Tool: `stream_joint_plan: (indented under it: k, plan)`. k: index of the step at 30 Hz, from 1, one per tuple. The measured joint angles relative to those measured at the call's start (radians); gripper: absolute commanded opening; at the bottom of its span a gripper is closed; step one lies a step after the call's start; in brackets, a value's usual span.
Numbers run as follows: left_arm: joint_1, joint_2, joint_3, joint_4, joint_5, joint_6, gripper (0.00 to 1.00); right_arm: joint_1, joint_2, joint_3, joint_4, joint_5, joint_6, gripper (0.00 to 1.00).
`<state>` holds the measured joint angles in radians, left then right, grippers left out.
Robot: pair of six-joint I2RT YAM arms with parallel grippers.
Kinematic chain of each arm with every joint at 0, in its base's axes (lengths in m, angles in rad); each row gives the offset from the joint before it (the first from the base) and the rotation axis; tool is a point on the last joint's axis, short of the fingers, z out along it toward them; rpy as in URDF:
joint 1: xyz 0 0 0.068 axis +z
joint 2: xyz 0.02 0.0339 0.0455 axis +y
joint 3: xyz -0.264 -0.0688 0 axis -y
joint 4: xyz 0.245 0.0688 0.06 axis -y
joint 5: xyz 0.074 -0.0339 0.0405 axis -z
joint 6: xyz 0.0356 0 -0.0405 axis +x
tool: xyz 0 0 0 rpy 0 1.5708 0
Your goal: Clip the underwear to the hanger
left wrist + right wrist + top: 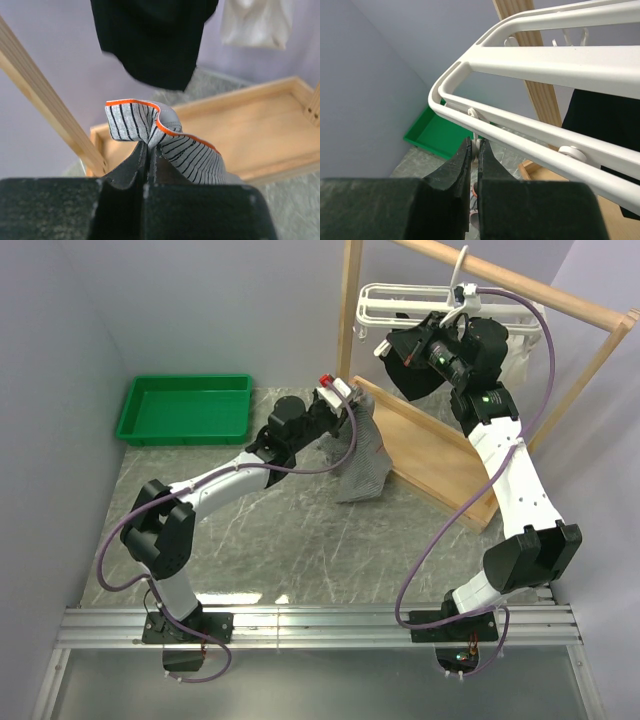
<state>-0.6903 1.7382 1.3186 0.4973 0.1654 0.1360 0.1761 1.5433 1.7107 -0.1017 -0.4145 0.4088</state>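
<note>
The underwear (pixel 362 458), grey-and-white striped with an orange waistband edge, hangs from my left gripper (pixel 342 400) above the table. In the left wrist view that gripper (pixel 149 150) is shut on a fold of the underwear's (pixel 192 152) waistband. The hanger (pixel 395 302), a white frame of bars, hangs by its hook from the wooden rack's top rail. My right gripper (pixel 388 348) is up at the frame's left end. In the right wrist view it (pixel 477 149) is shut on a small white clip (pixel 481 145) dangling under the hanger's outer bar (pixel 520 132).
A black garment (pixel 155 40) and a small white cloth (pixel 257 22) hang from the hanger. The wooden rack's base tray (pixel 430 455) stands just right of the underwear, and the upright post just behind it. A green tray (pixel 185 408) sits at the back left.
</note>
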Motion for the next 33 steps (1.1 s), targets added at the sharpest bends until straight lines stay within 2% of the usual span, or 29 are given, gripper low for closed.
stream_joint_plan:
  k: [18, 33]
  plan:
    - [-0.029, 0.058, 0.188, 0.097, 0.053, 0.118, 0.0, -0.004, -0.006, -0.011, 0.029, -0.048, 0.048, 0.0]
    - [-0.028, 0.082, 0.204, 0.087, 0.067, 0.137, 0.0, -0.013, -0.006, -0.011, 0.034, -0.075, 0.048, 0.0]
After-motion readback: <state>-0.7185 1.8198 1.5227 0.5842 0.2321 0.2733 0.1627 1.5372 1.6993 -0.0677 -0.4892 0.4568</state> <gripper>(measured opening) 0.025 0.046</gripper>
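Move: Held shut on the underwear's waistband, the left gripper has the hanger's clip about 12 cm above it, some 6 cm to its right and 3 cm ahead. The hanger's left end is roughly 8 cm ahead, 1 cm right and 17 cm up; the black cloth hangs about 10 cm ahead, 14 cm right and 4 cm above. The right gripper already pinches that clip, its middle about 2 cm below the pads, with no offset sideways or forward. Bring the left gripper up about 8 cm, easing some 3 cm to the right as it climbs, and tip its fingers upward about 15 degrees so the pinched waistband comes up to the lower end of the clip; then hold there. Keep the right gripper squeezing the clip almost where it is. ##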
